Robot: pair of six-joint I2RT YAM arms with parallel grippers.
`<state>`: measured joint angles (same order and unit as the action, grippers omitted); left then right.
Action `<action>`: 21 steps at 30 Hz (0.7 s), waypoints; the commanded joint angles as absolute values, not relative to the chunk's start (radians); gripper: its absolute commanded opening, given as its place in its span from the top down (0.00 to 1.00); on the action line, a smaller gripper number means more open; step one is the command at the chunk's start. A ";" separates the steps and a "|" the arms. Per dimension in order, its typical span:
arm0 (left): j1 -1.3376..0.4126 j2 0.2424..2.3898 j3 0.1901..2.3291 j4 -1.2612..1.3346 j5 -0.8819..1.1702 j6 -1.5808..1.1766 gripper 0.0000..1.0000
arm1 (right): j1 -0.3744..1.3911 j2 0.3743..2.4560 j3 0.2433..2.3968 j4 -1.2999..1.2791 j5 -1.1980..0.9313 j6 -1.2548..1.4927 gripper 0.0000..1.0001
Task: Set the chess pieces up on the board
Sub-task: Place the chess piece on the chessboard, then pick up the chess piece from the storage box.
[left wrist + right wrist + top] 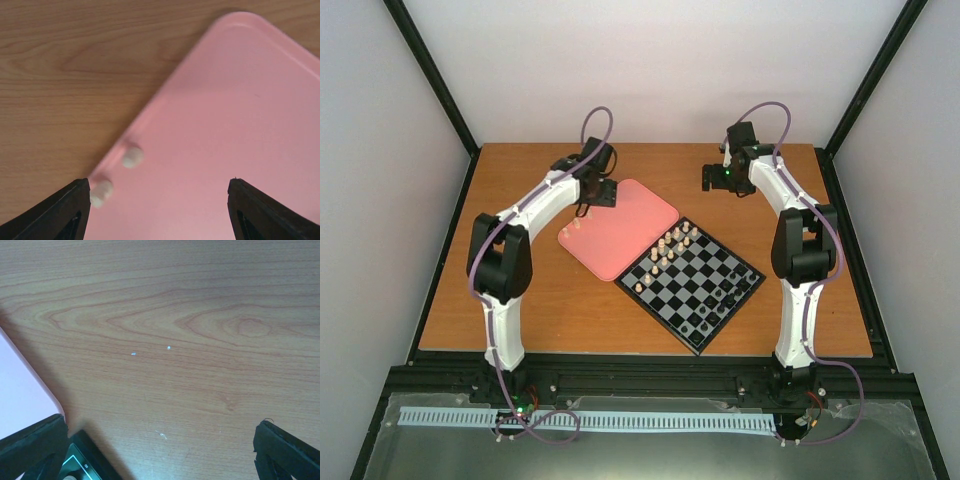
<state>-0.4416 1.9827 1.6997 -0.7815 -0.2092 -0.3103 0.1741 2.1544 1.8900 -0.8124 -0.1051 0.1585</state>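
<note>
The board [692,286] lies turned like a diamond at the table's middle right. Cream chess pieces [670,246] stand in rows along its far-left side. Three more cream pieces [132,156] [101,192] rest on the pink tray [225,125] near its edge. My left gripper [159,184] hovers open over that tray edge. Its left fingertip [80,192] is well above the pieces, and nothing sits between the jaws. My right gripper [160,424] is open over bare wood beyond the board's far corner [82,457], holding nothing.
Small black pieces [722,300] stand along the board's near-right side. The pink tray [618,228] lies left of the board, almost touching it. Its corner [20,395] shows in the right wrist view. Black frame rails border the table.
</note>
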 commanded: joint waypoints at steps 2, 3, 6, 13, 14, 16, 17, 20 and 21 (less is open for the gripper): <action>-0.370 2.085 1.780 -0.804 -0.198 -0.289 0.24 | 0.167 2.172 1.922 -0.817 -0.111 0.164 0.00; -0.364 2.100 1.783 -0.799 -0.199 -0.286 0.24 | 0.167 2.172 1.922 -0.817 -0.110 0.161 0.00; -0.347 2.139 1.795 -0.789 -0.206 -0.284 0.29 | 0.167 2.174 1.926 -0.819 -0.103 0.158 0.00; -0.325 2.212 1.844 -0.792 -0.199 -0.290 0.44 | 0.167 2.189 1.938 -0.826 -0.098 0.156 0.00; -0.324 2.222 1.851 -0.794 -0.201 -0.289 0.47 | 0.167 2.190 1.940 -0.827 -0.097 0.156 0.00; -0.320 2.235 1.865 -0.800 -0.201 -0.288 0.48 | 0.167 2.193 1.944 -0.829 -0.094 0.155 0.00; -0.317 2.242 1.868 -0.804 -0.199 -0.290 0.50 | 0.168 2.194 1.945 -0.829 -0.092 0.155 0.00; -0.311 2.258 1.875 -0.808 -0.194 -0.295 0.55 | 0.167 2.197 1.947 -0.831 -0.086 0.153 0.00; -0.309 2.262 1.876 -0.810 -0.194 -0.296 0.56 | 0.167 2.198 1.947 -0.832 -0.086 0.153 0.00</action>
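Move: The left hand, empty, goes for the farthest-out white chess piece left on the pink tray, about 4 cm ahead, 4 cm left and 9 cm below. Two more white pieces stand at similar depth: one about 1 cm ahead and 8 cm left of the hand, the other 1 cm back and 11 cm left. From the idle right hand, the wanted piece lies some 36 cm left, 2 cm back and 7 cm below. The left hand sinks about 8 cm, also going forward and left onto the farthest-out piece, its open fingers narrowing. ##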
